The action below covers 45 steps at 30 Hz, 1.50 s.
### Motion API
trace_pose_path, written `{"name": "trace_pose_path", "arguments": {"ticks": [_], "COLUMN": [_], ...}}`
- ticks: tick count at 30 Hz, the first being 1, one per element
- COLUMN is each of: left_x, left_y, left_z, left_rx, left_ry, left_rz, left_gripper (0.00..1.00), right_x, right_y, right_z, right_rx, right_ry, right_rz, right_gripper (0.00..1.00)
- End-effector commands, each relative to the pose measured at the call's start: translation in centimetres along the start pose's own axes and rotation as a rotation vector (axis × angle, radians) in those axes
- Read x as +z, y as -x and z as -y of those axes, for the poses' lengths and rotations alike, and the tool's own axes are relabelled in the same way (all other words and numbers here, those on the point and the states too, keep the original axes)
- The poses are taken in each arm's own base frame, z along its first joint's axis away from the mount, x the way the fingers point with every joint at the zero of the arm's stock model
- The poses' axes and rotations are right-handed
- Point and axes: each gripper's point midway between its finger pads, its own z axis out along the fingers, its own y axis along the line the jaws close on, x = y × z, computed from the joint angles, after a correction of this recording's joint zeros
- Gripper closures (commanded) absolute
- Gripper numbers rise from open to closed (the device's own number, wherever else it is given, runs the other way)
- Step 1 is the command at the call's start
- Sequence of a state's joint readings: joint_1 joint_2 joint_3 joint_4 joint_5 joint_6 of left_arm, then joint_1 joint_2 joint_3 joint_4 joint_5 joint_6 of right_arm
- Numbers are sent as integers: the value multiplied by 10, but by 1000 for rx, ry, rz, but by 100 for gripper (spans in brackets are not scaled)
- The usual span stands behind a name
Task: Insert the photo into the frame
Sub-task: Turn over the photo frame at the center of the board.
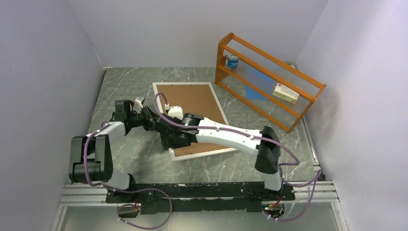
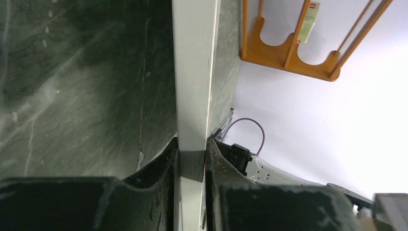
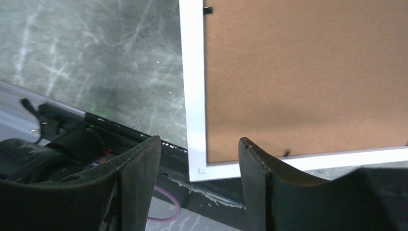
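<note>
The white frame (image 1: 183, 83) is held up off the marble table at its left side, with its brown backing board (image 1: 192, 98) facing up. The photo is hidden. My left gripper (image 1: 156, 122) is shut on the frame's left border; in the left wrist view its fingertips (image 2: 192, 144) pinch the white edge (image 2: 192, 72) from both sides. My right gripper (image 1: 172, 142) hovers at the frame's near-left corner. In the right wrist view it (image 3: 199, 144) stands open, nothing between its fingers, with the white corner (image 3: 195, 120) and brown board (image 3: 308, 72) just beyond them.
An orange wooden rack (image 1: 269, 79) stands at the back right, holding a small can (image 1: 232, 60) and a small box (image 1: 286, 93). The rack (image 2: 288, 53) also shows in the left wrist view. White walls close in the left, back and right.
</note>
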<state>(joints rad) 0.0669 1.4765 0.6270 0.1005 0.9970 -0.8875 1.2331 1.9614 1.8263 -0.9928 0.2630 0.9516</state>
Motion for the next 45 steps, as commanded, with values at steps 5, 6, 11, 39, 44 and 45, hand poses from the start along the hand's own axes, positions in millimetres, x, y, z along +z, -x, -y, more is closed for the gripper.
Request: {"name": "trace_pose_path", "arguments": {"ticks": [5, 6, 11, 39, 44, 45], "left_x": [-42, -47, -84, -158, -148, -143], "left_y": [8, 8, 14, 101, 99, 97], "left_z": [42, 48, 72, 192, 199, 202], "left_rx": [174, 193, 287, 752, 806, 816], "left_ry": [220, 243, 408, 776, 827, 824], "left_rz": [21, 23, 76, 318, 313, 308], "left_gripper": [97, 97, 98, 98, 98, 97], "right_x": [-77, -80, -98, -67, -63, -63], "right_y": [93, 102, 143, 147, 151, 152], "right_z": [53, 64, 123, 162, 161, 162], "right_rx": [172, 200, 315, 316, 354, 365], "right_ry": [126, 139, 172, 140, 148, 153], "right_rz": [232, 245, 320, 189, 183, 184], "right_gripper": [34, 34, 34, 37, 36, 36]}}
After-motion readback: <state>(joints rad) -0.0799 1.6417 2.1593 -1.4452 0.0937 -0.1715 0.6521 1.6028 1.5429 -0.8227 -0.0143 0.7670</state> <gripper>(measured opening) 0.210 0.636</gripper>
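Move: The left hand already grips the photo frame by its raised left edge; the frame's middle lies about 15 cm to its right, level with it fore and aft and some 5 cm lower. From the open right hand, that middle is roughly 9 cm ahead, 9 cm right and 7 cm down, and the frame's near-left corner is about 6 cm back and a little below. The wooden rack stands around 24 cm ahead and 41 cm right of that hand. Keeping its pinch on the frame's left edge, the left hand hoists it about 20 cm and draws it some 10 cm to the left, with a slight forward drift at the end, rolling about 60 degrees so its left side comes up and the frame swings on edge. The right hand, fingers already spread around the near part of that edge, comes clear upward, sweeps right and forward some 15 cm each way over the frame towards the rack, then sinks about 4 cm and stays open, facing the frame's brown back from the right. ##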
